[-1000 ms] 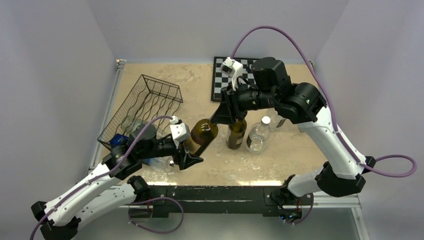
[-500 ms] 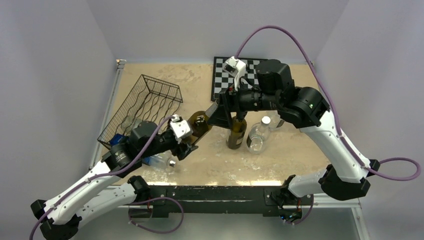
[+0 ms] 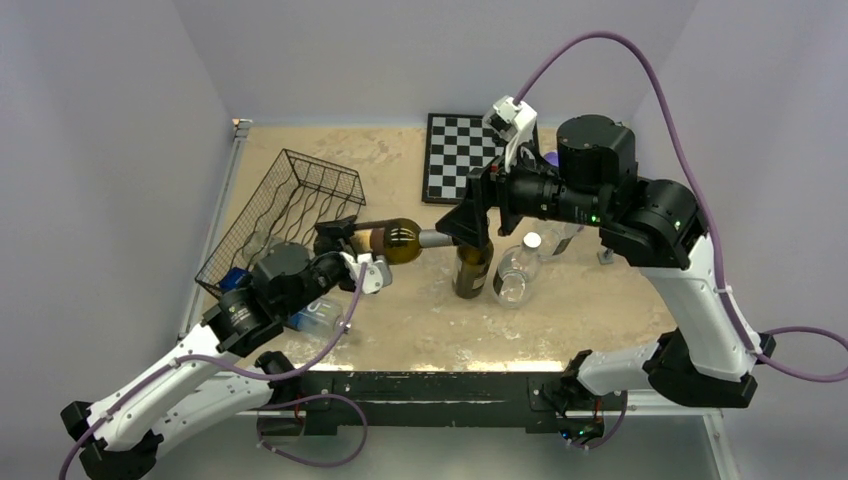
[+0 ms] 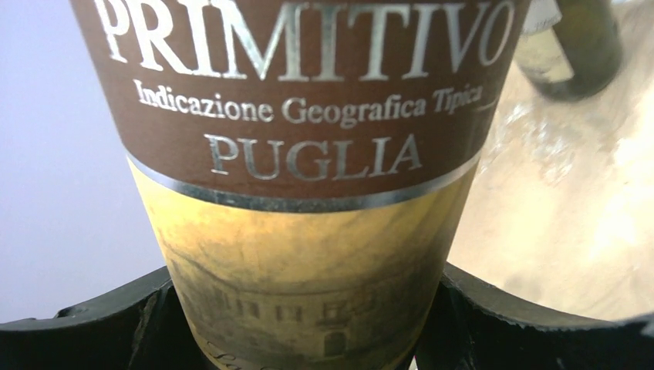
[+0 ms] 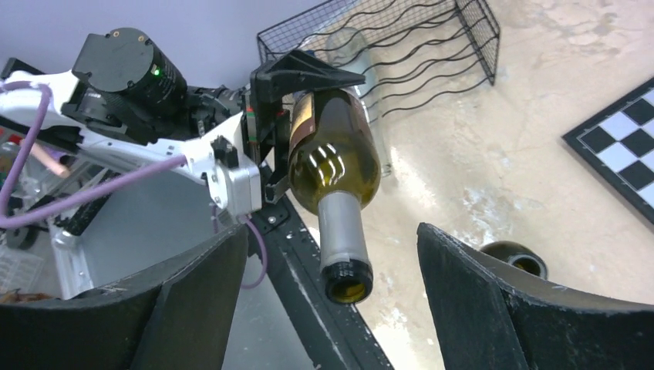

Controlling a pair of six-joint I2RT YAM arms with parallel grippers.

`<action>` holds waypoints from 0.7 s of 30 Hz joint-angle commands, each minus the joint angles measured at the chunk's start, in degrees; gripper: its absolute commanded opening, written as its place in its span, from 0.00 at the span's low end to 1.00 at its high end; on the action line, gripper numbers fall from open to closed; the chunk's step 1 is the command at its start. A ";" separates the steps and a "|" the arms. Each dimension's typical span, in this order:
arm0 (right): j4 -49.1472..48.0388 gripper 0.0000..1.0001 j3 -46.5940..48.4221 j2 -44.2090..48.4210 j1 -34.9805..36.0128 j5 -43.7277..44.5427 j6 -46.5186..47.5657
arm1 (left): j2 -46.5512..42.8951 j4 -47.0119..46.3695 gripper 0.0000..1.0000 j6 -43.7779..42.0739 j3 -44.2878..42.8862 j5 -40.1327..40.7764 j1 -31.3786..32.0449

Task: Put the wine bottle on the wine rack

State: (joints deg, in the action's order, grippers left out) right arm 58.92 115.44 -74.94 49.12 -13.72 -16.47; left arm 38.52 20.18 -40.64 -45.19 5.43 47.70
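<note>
The wine bottle (image 3: 398, 240) is dark green with a brown and yellow label. It hangs level above the table with its neck pointing right. My left gripper (image 3: 360, 247) is shut on its labelled body (image 4: 308, 231). My right gripper (image 3: 464, 222) is open. The bottle's neck and mouth (image 5: 345, 270) lie between its fingers without touching them. The black wire wine rack (image 3: 290, 200) sits at the back left, behind the left gripper. It also shows in the right wrist view (image 5: 416, 38).
A clear bottle (image 3: 256, 246) lies in the rack's near end. A second dark bottle (image 3: 472, 268) and a clear plastic bottle (image 3: 516, 270) stand under the right gripper. A chessboard (image 3: 455, 160) lies at the back. Another clear bottle (image 3: 322, 314) lies by the left arm.
My left gripper has lifted the wine bottle from leaning to level and carried it back towards the rack. My right arm has drawn back to the right, and its fingers now flank the neck.
</note>
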 commanded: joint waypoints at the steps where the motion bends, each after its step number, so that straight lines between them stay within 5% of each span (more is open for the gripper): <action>1: 7.98 0.85 8.27 -2.45 0.14 6.13 5.11 | 1.72 -5.06 0.00 -14.86 -3.73 1.55 0.02; 8: 13.50 0.85 10.44 -7.01 0.81 2.48 10.48 | 4.02 -5.10 0.00 -25.62 -4.94 3.32 0.02; 21: 14.11 0.81 2.28 -13.97 7.58 13.24 14.87 | 3.01 -7.48 0.00 -31.08 -3.08 5.50 0.02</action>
State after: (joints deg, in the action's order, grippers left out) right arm 72.44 118.56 -88.38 54.98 -4.75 -3.38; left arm 43.92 21.47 -69.80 -45.98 9.87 47.70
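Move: The neck of the wine bottle in my left hand lies about 8 cm below my open right hand, 4 cm to its left and level with it front to back. The upright dark bottle stands roughly 4 cm ahead, 4 cm right and 31 cm below my right hand. From my left hand the wine rack is some 15 cm ahead, 20 cm left and 22 cm down, the lying blue bottle 4 cm back, 18 cm left and 24 cm down. I keep my left grip on the bottle's body and roll that wrist nearly 30 degrees so the neck, pointing right, dips towards level, easing the hand forward about 3 cm. After a small lift towards the right, my right hand drops about 10 cm and comes back left after the neck, tipping its fingers steeply down, still wide open. ##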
